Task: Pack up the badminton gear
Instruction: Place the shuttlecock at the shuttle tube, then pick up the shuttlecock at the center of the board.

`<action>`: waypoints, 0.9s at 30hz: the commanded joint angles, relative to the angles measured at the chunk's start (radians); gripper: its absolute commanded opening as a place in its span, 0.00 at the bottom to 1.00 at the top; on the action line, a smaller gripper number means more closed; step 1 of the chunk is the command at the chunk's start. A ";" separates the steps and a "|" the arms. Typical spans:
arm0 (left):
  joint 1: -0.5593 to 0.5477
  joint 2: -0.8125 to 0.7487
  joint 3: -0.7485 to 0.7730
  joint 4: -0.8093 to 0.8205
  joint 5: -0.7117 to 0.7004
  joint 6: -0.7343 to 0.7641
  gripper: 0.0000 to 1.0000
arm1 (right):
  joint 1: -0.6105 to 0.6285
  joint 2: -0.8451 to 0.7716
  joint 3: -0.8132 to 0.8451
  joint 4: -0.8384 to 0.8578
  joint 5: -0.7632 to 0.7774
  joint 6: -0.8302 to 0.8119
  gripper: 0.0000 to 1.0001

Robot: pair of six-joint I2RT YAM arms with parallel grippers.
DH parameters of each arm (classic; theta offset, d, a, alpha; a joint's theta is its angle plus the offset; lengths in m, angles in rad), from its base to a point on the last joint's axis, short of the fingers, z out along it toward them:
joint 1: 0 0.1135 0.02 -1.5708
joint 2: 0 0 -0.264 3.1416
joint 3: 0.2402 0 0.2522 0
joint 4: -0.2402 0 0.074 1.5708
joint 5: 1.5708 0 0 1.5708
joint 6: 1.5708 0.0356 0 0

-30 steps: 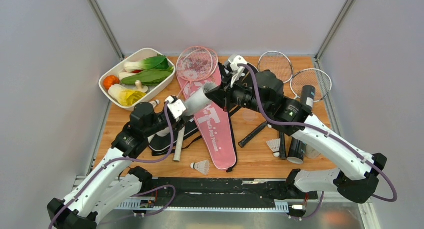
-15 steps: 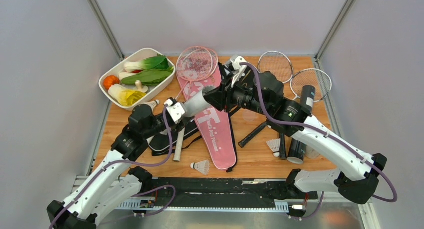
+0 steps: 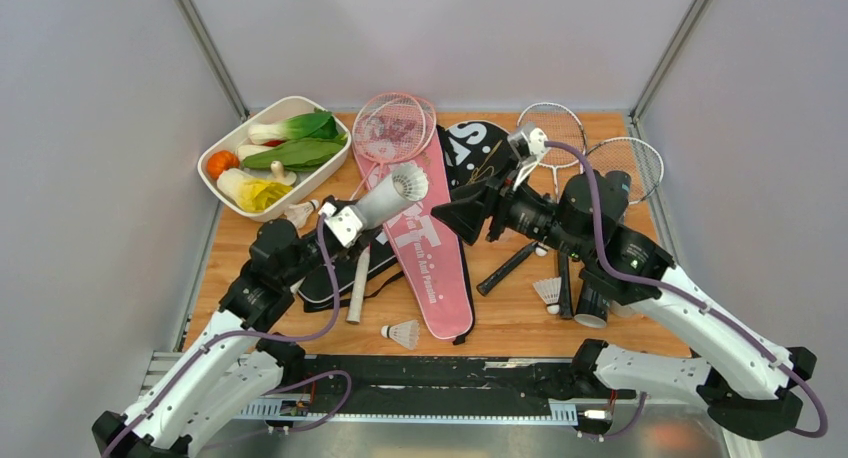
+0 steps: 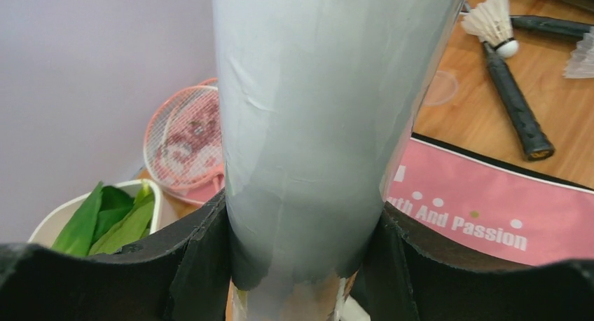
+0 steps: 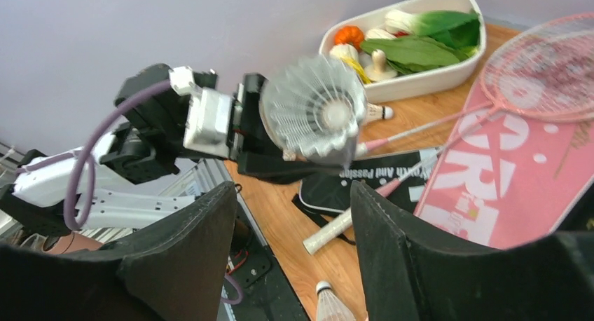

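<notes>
My left gripper [image 3: 345, 221] is shut on a grey-white tube [image 3: 383, 202], which slants up to the right above the pink "SPORT" cover [image 3: 432, 263]. In the left wrist view the tube [image 4: 315, 125] fills the gap between both black pads. A white feather shuttlecock [image 3: 408, 181] sits in the tube's open mouth, its feathers facing out [image 5: 315, 114]. My right gripper [image 3: 450, 218] hangs open a short way to the right of the tube mouth, with nothing between its fingers [image 5: 291, 223]. Four more shuttlecocks [image 3: 402, 332] [image 3: 548, 290] lie on the table.
A white dish of vegetables [image 3: 212, 178] stands at the back left, with a small white object [image 3: 300, 214] beside it. Pink rackets [image 3: 392, 126] lie on the pink cover and a black cover [image 3: 470, 146] lies behind it. Silver rackets [image 3: 622, 168] and a black tube [image 3: 598, 278] are at the right.
My right gripper has opened, let go of the shuttlecock in the tube's mouth and drawn back to the right. My left gripper still holds the tube.
</notes>
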 commanded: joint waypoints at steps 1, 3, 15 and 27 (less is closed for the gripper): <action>0.000 -0.046 0.002 0.110 -0.167 -0.004 0.00 | 0.004 -0.070 -0.125 0.009 0.146 0.090 0.64; 0.000 -0.071 0.002 0.116 -0.249 -0.003 0.00 | 0.004 -0.103 -0.204 0.000 0.194 0.191 0.64; 0.001 -0.191 -0.062 0.174 -0.447 0.000 0.00 | 0.272 0.018 -0.651 0.132 0.250 0.609 0.60; 0.001 -0.210 -0.080 0.172 -0.441 -0.019 0.00 | 0.479 0.310 -0.680 0.305 0.385 0.857 0.61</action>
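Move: Below the right hand's open fingers, about 40 cm down, lies the front shuttlecock, some 10 cm back and 8 cm to the left. The pink bag's near end is about 10 cm to the right of that shuttlecock and 2 cm farther out, the pale racket handle about 10 cm to its left and 11 cm farther out. The mouth of the held tube is about 5 cm ahead of the right hand and 8 cm left, nearly level. From the left hand the same shuttlecock lies roughly 16 cm back, 10 cm right and 25 cm down. Down first, in a fast drop of some 35 cm, the right hand leaves the tube mouth and then swings back about 12 cm and slightly left towards the front shuttlecock, its open fingers tipping from level to steeply down. The left hand keeps its grip on the tube, carrying it left and a little up away from the right hand, while turning counter-clockwise. ##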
